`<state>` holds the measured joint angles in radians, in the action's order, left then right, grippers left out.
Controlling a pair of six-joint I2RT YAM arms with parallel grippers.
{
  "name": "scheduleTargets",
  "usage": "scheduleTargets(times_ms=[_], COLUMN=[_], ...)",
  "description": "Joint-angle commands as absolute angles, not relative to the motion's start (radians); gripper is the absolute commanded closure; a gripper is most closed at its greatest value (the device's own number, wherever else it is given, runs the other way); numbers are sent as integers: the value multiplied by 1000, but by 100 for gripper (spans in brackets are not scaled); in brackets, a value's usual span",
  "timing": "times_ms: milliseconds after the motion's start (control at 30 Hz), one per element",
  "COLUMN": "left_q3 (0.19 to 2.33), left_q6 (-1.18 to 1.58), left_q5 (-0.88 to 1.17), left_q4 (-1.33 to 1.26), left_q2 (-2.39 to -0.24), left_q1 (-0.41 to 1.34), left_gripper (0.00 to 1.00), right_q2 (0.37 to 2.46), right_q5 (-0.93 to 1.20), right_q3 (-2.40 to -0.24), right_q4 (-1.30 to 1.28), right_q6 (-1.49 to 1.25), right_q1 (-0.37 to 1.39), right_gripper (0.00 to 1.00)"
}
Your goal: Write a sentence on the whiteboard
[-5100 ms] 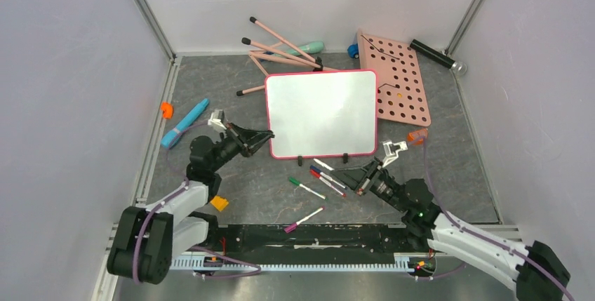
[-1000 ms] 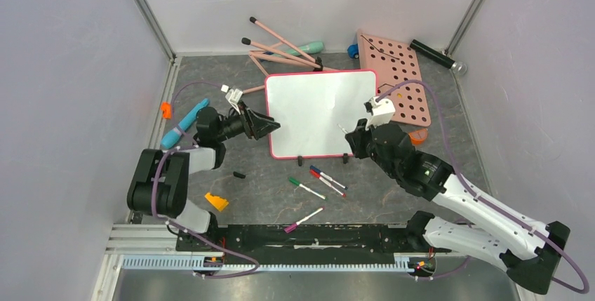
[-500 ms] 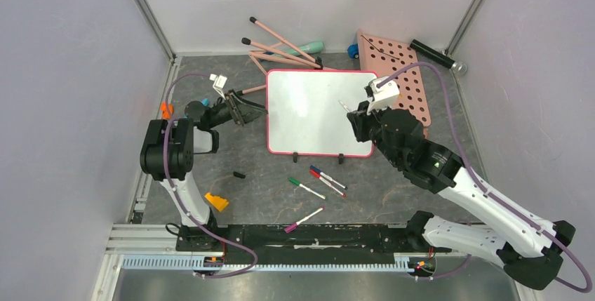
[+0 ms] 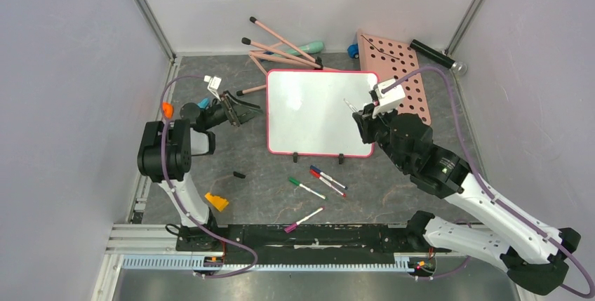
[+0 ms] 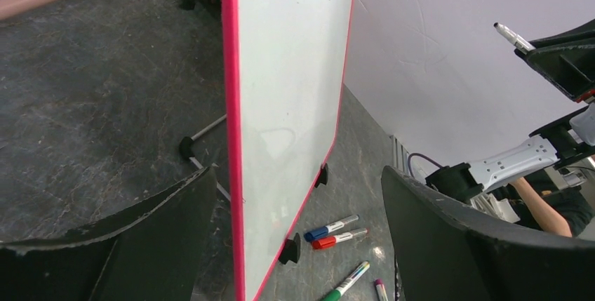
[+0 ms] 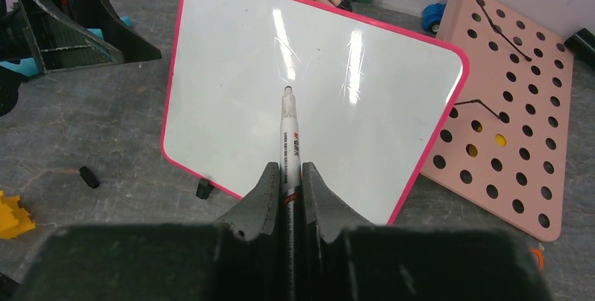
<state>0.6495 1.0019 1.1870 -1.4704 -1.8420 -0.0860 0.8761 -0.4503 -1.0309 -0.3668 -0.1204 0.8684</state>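
The whiteboard (image 4: 316, 115) stands propped mid-table, a glossy white face with a pink-red rim (image 6: 172, 97) and two black clips at its foot. No sentence shows on the face. My left gripper (image 4: 247, 113) is open just left of the board's left edge, apart from it; in the left wrist view that edge (image 5: 230, 104) runs upright ahead of the spread jaws (image 5: 298, 178). My right gripper (image 4: 360, 114) is shut on a marker (image 6: 289, 132), whose uncapped tip (image 4: 346, 102) points at the board's face (image 6: 351, 104) from a little above it.
A pink panel with round holes (image 4: 401, 83) lies right of the board. Pink sticks (image 4: 281, 48) and a teal object (image 4: 313, 47) lie behind it. Loose markers (image 4: 328, 178) (image 4: 306, 188) (image 4: 303, 219), a black cap (image 4: 239, 174) and a yellow piece (image 4: 217, 202) lie in front.
My left gripper has opened and moved towards the back of the table. My right gripper has carried the marker up over the board's right half.
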Motion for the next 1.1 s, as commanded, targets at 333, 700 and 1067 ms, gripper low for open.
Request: scheduleTargets(times_ms=[333, 700, 1067], left_q3=[743, 849, 673], left_q6=[787, 839, 662], left_q5=[1179, 1271, 1149], left_q4=[-1557, -1557, -1557], left_q2=[-1965, -2078, -1977], left_q1=[-13, 76, 118], left_gripper=[19, 20, 50], right_q2=[892, 920, 939], right_q5=[-445, -436, -405], right_q3=[-984, -970, -946], right_q4=[-291, -265, -241], right_q6=[-101, -94, -133], right_q1=[870, 868, 868], right_gripper=[100, 100, 100])
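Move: The whiteboard's left edge lies some 7 cm to the right of the left hand, about level with it forward and 5 cm lower; the black cap is 9 cm back, 4 cm left and 16 cm below that hand. From the right hand, still holding the uncapped marker, the whiteboard's middle is about 14 cm ahead, 11 cm left and 19 cm down; the red marker lies 1 cm ahead, 9 cm left and 31 cm down. Left hand goes 7 cm right and down, part-closing around the whiteboard's left edge; right lowers the marker 4 cm. ##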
